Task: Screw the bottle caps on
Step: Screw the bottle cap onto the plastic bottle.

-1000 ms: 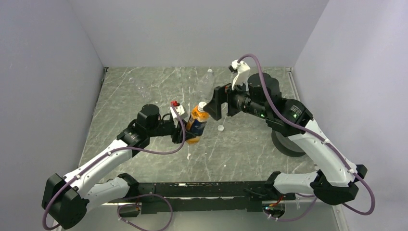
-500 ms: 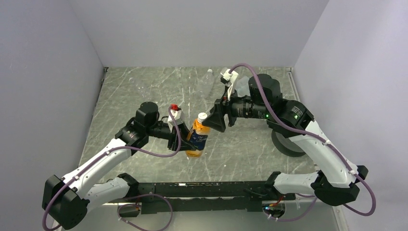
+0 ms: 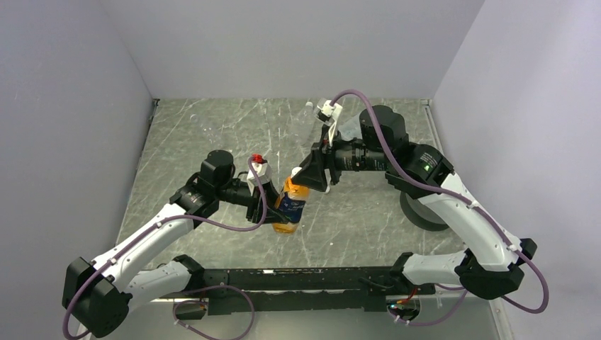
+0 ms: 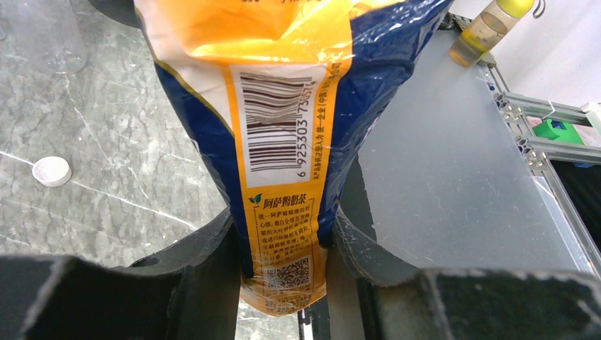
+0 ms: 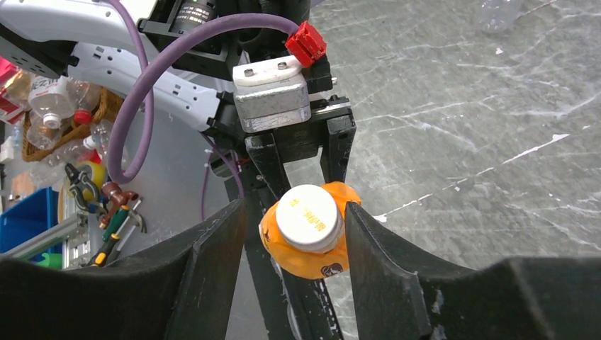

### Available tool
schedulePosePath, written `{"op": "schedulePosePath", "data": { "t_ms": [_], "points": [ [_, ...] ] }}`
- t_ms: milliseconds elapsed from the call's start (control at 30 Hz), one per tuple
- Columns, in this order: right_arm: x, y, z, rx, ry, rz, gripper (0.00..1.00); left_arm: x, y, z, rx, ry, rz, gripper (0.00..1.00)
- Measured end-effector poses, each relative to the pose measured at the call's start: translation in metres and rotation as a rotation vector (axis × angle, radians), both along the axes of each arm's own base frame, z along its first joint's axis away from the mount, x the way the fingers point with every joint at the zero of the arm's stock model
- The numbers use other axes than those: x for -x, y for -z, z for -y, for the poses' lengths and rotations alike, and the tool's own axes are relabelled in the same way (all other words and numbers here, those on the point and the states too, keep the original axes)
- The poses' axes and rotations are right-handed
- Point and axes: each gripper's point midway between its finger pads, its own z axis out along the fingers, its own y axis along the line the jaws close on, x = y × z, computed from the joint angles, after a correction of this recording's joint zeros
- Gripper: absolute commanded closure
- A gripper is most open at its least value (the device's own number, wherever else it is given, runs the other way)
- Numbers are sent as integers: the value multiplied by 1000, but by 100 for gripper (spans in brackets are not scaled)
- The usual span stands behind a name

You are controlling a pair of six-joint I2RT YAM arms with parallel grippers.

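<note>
An orange bottle (image 3: 286, 206) with a blue-and-yellow label (image 4: 283, 106) is held tilted above the table, with my left gripper (image 3: 261, 200) shut on its lower body (image 4: 283, 248). A white cap (image 5: 308, 216) sits on its neck. My right gripper (image 5: 294, 209) reaches in from the right (image 3: 306, 176). Its jaws straddle the cap: one finger (image 5: 375, 262) touches the cap and shoulder, while the other finger (image 5: 220, 262) stands a little apart. A loose white cap (image 4: 52, 171) lies on the marble table.
A clear bottle (image 3: 307, 117) stands near the back wall, and another clear one (image 4: 42, 35) shows at the edge of the left wrist view. A large black disc (image 3: 423, 210) lies under the right arm. The table's left rim (image 3: 149, 127) meets the side wall.
My right gripper moved left onto the bottle's cap and its jaws narrowed around it. My left gripper drew the bottle slightly nearer, then held still.
</note>
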Motion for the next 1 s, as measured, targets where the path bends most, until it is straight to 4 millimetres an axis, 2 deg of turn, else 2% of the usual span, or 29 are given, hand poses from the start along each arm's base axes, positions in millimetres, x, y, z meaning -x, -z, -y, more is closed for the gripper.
{"op": "schedulePosePath", "data": {
  "t_ms": [233, 567, 700, 1000],
  "points": [
    [-1, 3, -4, 3, -4, -16, 60, 0, 0, 0, 0, 0, 0, 100],
    [-6, 1, -4, -5, 19, -11, 90, -1, -3, 1, 6, -12, -13, 100],
    [-19, -3, -7, -38, 80, 9, 95, -13, -8, 4, 15, -78, -11, 100],
    [-61, -5, -10, -67, 328, 51, 100, -58, -11, 7, -13, -312, 9, 100]
  ]
}}
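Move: The bottle cap already sits on the plastic bottle's neck, between the right hand's open fingers: level fore and aft, about 1 cm left and 1 cm below the hand point. It lies some 15 cm above the left hand, 2 cm ahead and 3 cm right. The bottle's middle is about 10 cm below the right hand, 1 cm back and 3 cm left. The loose cap on the table lies roughly 18 cm ahead of the right hand, 9 cm right and 37 cm below. The right fingers close onto the sides of the bottle cap and pinch it, while the left hand keeps its grip low on the plastic bottle. Then both arms swing forward together by about 6 cm, the right hand turning clockwise and the left counter-clockwise, each just under 20 degrees, to screw the cap tighter on the neck. ##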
